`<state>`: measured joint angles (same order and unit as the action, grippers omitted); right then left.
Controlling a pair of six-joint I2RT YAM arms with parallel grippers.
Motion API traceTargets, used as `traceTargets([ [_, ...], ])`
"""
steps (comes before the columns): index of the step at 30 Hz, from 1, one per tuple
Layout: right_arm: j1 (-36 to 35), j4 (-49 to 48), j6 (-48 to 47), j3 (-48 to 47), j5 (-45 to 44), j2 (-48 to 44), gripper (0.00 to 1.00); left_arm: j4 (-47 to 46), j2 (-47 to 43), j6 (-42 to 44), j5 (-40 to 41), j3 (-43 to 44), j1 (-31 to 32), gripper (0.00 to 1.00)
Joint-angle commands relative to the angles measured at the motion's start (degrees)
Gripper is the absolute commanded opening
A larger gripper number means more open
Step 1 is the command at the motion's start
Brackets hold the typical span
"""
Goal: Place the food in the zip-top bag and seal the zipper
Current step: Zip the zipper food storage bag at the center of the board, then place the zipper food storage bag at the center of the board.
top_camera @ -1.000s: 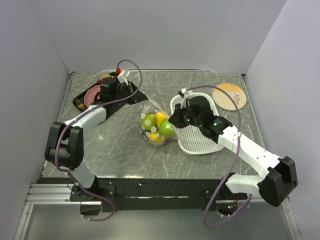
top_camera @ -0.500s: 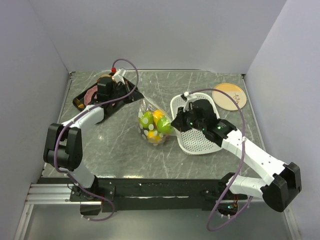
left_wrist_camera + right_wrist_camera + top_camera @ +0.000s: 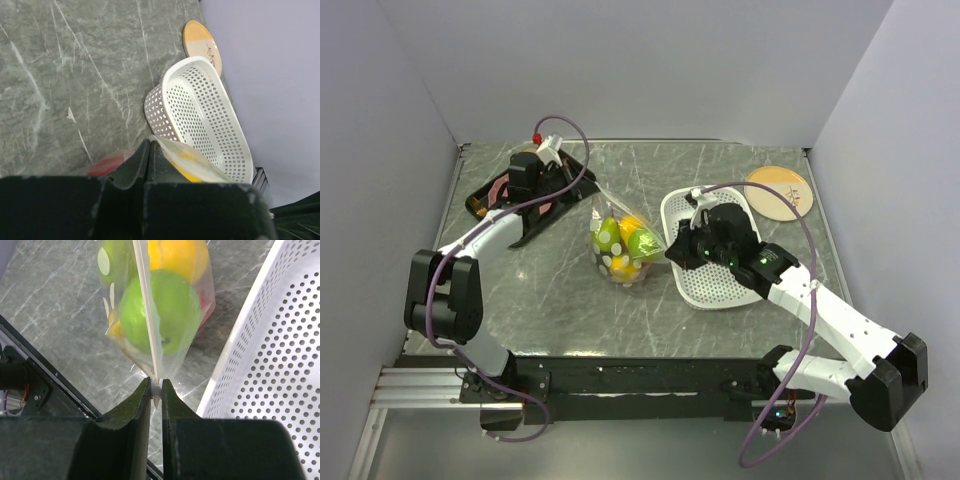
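Observation:
The zip-top bag (image 3: 620,248) is clear with white dots and hangs stretched between my two grippers over the middle of the table. Inside it is the food: a green apple (image 3: 160,310), an orange citrus (image 3: 177,255) and more fruit (image 3: 610,238) behind. My left gripper (image 3: 592,198) is shut on the bag's far left corner (image 3: 165,146). My right gripper (image 3: 156,388) is shut on the near end of the zipper (image 3: 145,305), a white strip running up the bag's top edge. In the top view the right gripper (image 3: 667,252) sits over the left part of the basket.
A white perforated basket (image 3: 715,275) lies right of the bag, under my right arm, and also shows as the basket (image 3: 210,110) in the left wrist view. An orange plate (image 3: 778,192) lies at the back right. A black tray (image 3: 495,200) with a pink slice sits at the back left.
The left arm has drawn back to the left, pulling the bag a little leftward and more upright. The right gripper has moved slightly right and toward the front, still on the zipper end.

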<state>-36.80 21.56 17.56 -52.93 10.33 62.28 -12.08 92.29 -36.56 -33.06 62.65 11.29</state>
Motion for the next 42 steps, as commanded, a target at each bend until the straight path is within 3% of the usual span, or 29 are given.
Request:
traceTargets([
  [1, -0.64, 2.78, 0.19, 1.16, 0.57, -2.08, 0.07, -2.43, -1.68, 2.1, 5.29, 1.68, -1.62, 0.01],
  [8, -0.65, 2.87, 0.63, 1.95, 0.22, -2.87, 0.08, -1.12, -2.47, 3.24, 6.69, 2.03, -1.62, 0.01],
  [15, -0.65, 0.24, 1.68, 2.21, -0.31, -2.25, 0.12, -5.5, -2.91, 3.15, -3.74, 0.71, -1.36, 0.01],
  [17, -0.65, -0.64, 1.95, 1.78, -0.48, -1.99, 0.34, -4.1, -2.73, 3.77, -5.34, 1.5, -1.1, 0.02],
  [19, -0.65, -1.61, 2.39, 1.42, -1.45, -1.64, 0.41, -3.66, -3.69, 4.82, -6.83, 1.68, -0.48, 0.09],
  [20, -0.65, -2.05, 2.65, 1.07, -1.71, -1.64, 0.5, -3.4, -4.13, 5.09, -6.76, 1.68, -0.22, 0.12],
  [21, -0.73, -2.66, 3.17, 0.72, -2.32, -1.81, 0.65, -3.04, -5.18, 5.53, -6.76, 1.51, 0.13, 0.26],
  [23, -0.65, -3.54, 3.79, -0.07, -4.26, -2.16, 0.69, -1.82, -6.24, 5.97, -6.58, 1.25, 0.49, 0.36],
  [24, -0.65, -4.07, 4.06, -0.25, -5.05, -2.6, 0.76, -1.46, -7.46, 6.23, -6.23, 0.72, 0.66, 0.46],
  [25, -0.56, -4.33, 4.23, -0.51, -7.4, -2.78, 0.8, -1.2, -8.09, 6.41, -5.88, 0.37, 0.75, 0.46],
  [32, 2.41, -3.2, 6.95, -2.0, -23.39, -4.62, 0.86, 4.51, -13.18, 8.61, 0.79, -0.16, 0.75, 0.8],
  [33, 3.82, -2.06, 7.66, -2.27, -24.55, -4.71, 0.89, 6.08, -14.15, 9.04, 2.98, 0.27, 0.84, 0.97],
  [42, 20.52, -5.1, 7.76, -0.08, -18.8, -2.78, 0.93, 14.88, -16.96, 8.78, 14.95, 4.5, 0.84, 0.99],
])
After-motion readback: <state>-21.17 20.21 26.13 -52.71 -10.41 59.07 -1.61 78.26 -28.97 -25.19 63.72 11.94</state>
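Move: Each hand already pinches one end of the bag's zipper. The food-filled bag's middle is about 14 cm back and 7 cm to the right of the left hand, some 10 cm below; the black tray is roughly 3 cm back and 16 cm to its left. From the right hand the bag's middle is about 4 cm ahead, 11 cm to the left and 10 cm lower, while the white basket's middle is some 3 cm ahead, 13 cm right and 12 cm down. After the right hand eases down about a centimetre, both hands open wide and let go of the zipper ends, the left rising some 7 cm and drawing back about 3 cm from the bag, its fingers tipping up a little, before it drifts left. The right swings away from the bag, about 13 cm right and 8 cm forward over the white basket, turning nearly 40 degrees clockwise and lifting slightly as it goes. ##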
